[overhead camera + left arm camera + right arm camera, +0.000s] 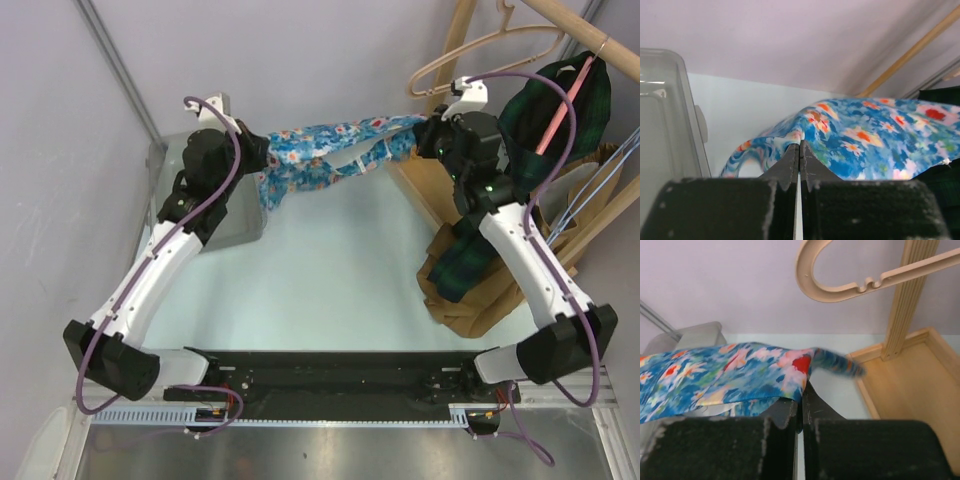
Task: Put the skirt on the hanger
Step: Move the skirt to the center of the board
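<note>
A blue floral skirt is stretched in the air between my two grippers above the back of the table. My left gripper is shut on the skirt's left end; in the left wrist view its jaws pinch the skirt at the gripper tips. My right gripper is shut on the skirt's right end, and the skirt drapes left from the gripper. A beige empty hanger hangs on the wooden rail just above and behind the right gripper; the hanger's arm shows overhead.
A wooden rack with a wooden base stands at the right, holding a dark green plaid garment on a pink hanger. A clear plastic bin sits at the left by the wall; its rim shows close by.
</note>
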Available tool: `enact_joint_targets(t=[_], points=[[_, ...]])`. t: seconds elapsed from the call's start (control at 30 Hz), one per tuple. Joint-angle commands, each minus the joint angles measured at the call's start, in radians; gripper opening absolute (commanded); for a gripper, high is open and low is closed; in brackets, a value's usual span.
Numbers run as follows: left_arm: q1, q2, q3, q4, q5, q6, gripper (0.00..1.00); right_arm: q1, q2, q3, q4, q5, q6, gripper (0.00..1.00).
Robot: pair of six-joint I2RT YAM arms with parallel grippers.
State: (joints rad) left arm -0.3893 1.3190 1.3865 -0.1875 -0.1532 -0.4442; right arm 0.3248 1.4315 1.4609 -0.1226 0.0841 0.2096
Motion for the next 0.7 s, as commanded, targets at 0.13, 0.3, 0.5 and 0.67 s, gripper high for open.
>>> enact_joint_targets(t=[0.13, 0.3, 0.5, 0.67], points=[[0.009, -0.171, -0.309, 0.065, 0.2, 0.027, 0.0, 0.002, -0.17, -0.124, -0.271, -0.026, 0.051, 0.0], [-0.005, -0.156, -0.526, 0.072, 0.29, -0.014, 0.0, 0.065, -0.206, -0.312, -0.474, 0.014, 0.108, 0.0], [-0.036, -0.135, -0.71, 0.033, 0.193, -0.114, 0.13, 0.221, -0.2, -0.485, -0.554, 0.15, 0.194, 0.0], [-0.04, -0.122, -0.734, -0.059, 0.156, -0.139, 0.51, 0.261, -0.206, -0.539, -0.584, 0.18, 0.223, 0.1]])
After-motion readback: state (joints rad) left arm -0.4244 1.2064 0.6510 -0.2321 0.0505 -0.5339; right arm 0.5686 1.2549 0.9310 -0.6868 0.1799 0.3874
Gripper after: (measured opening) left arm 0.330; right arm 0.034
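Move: The skirt hangs between both shut grippers, its spot at the middle of the board lying some 35 cm below them: about 15 cm right and 4 cm back of the left hand, and 15 cm left and 8 cm back of the right. The grey bin is roughly 23 cm left and 12 cm ahead of the left hand. The wooden rack base stands about 22 cm right of the right hand and level with it; the brown skirt's lower part lies 16 cm right, 18 cm back. Still pinching the skirt's near corners, both hands draw back and sweep down fast to the board, laying the cloth out ahead of them: the left about 30 cm down and 13 cm back, the right some 27 cm down and 20 cm back, after a small rise. Both wrists tip fingers-down, 40 to 50 degrees. Near the bottom the left fingers part around their corner; the right ones stay shut. ##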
